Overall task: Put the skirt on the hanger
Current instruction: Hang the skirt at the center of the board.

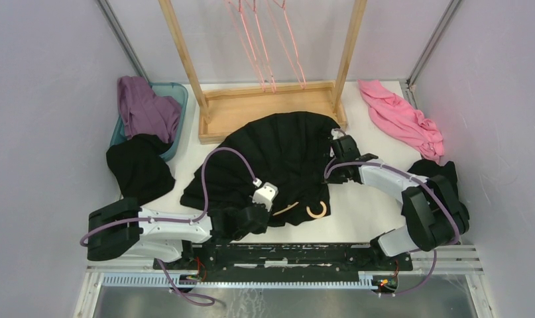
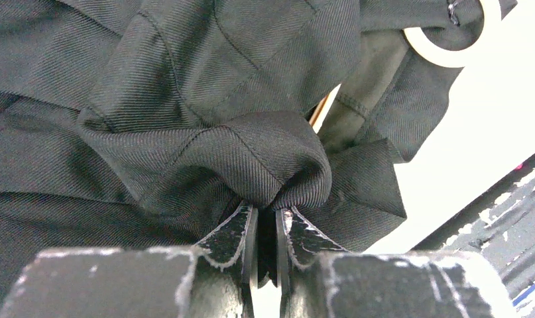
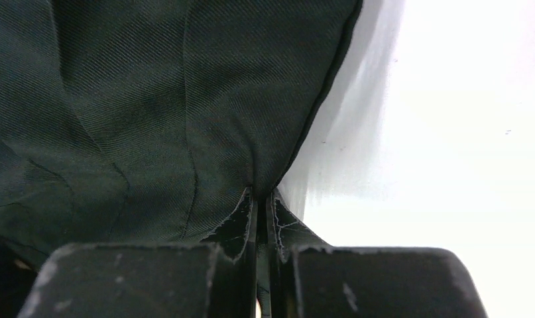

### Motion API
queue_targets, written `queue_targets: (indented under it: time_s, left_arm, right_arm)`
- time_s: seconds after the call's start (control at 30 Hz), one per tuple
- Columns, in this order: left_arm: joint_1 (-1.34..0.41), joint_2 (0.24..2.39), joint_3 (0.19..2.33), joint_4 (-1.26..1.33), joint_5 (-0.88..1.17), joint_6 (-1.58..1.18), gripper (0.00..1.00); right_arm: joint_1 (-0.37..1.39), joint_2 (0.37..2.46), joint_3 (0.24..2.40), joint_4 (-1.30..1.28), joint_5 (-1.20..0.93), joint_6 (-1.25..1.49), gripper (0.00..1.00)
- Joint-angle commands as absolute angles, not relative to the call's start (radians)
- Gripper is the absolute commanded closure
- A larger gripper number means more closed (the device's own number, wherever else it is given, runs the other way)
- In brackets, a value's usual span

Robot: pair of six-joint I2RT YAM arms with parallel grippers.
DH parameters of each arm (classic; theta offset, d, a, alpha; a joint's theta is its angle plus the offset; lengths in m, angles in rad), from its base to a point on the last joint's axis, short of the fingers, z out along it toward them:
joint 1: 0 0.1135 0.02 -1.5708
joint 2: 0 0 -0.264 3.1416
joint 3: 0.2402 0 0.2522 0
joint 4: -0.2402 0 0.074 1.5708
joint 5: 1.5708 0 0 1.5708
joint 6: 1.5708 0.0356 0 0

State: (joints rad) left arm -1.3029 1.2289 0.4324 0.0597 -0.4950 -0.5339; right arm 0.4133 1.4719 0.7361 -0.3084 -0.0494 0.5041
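Observation:
The black pleated skirt (image 1: 278,156) lies spread on the table's middle, its flared hem toward the wooden rack. The pale hanger (image 1: 315,211) lies near the front, mostly under the skirt, with its round hook and a bit of one arm showing. My left gripper (image 1: 251,215) is shut on a bunched fold of the skirt (image 2: 264,165) near the front edge; the hanger's hook (image 2: 450,53) shows at the upper right of the left wrist view. My right gripper (image 1: 337,142) is shut on the skirt's edge (image 3: 251,132) at its right side.
A wooden rack (image 1: 271,109) with thin pink wire hangers (image 1: 268,40) stands at the back. A teal bin (image 1: 175,99) with a purple garment (image 1: 145,106) sits back left, a plain black garment (image 1: 138,169) beside it. A pink garment (image 1: 404,119) lies back right, another black garment (image 1: 437,169) by the right arm.

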Motion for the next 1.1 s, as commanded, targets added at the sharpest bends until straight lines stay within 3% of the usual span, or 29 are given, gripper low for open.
queue_targets:
  time_s: [0.0, 0.9, 1.0, 1.03, 1.07]
  left_arm:
    - [-1.308, 1.218, 0.416, 0.047, -0.513, -0.577, 0.87]
    - [-1.308, 1.314, 0.414, 0.105, -0.5, -0.584, 0.88]
    - [-1.308, 1.315, 0.419, 0.102, -0.502, -0.583, 0.88]
    - [-1.308, 1.315, 0.425, 0.098, -0.502, -0.583, 0.88]
    - [-1.308, 1.315, 0.433, 0.089, -0.502, -0.582, 0.87]
  right_arm:
    - [0.374, 1.406, 0.785, -0.271, -0.046, 0.497, 0.97]
    - [0.155, 1.566, 0.89, -0.078, -0.167, 0.527, 0.98]
    - [0.155, 1.579, 0.884, -0.082, -0.193, 0.525, 0.75]
    - [0.156, 1.564, 0.873, -0.093, -0.19, 0.521, 0.54]
    - [0.155, 1.539, 0.861, -0.116, -0.184, 0.514, 0.5]
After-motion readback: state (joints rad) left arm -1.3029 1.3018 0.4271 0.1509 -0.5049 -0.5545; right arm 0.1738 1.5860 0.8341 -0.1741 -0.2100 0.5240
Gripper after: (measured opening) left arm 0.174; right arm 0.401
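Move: The right fingers already pinch the black skirt's right edge just above the table. The wooden tray's front right corner lies about 16 cm ahead and 6 cm to the right, near hand height. The skirt's far right corner is some 16 cm ahead and 3 cm right, and the hanger's hook about 11 cm back and 3 cm left. From the left hand, gripping the bunched skirt, the tray corner lies roughly 28 cm ahead and 24 cm right. Still pinching the skirt's right edge, the right hand draws it forward towards the tray's front right corner, about 7 cm, and some 3 cm to the right, after lifting about 2 cm; it turns and rolls roughly 10 degrees clockwise, then opens its fingers to let go. The left hand keeps its grip on the bunched skirt near the hanger, sinking about 1 cm. ##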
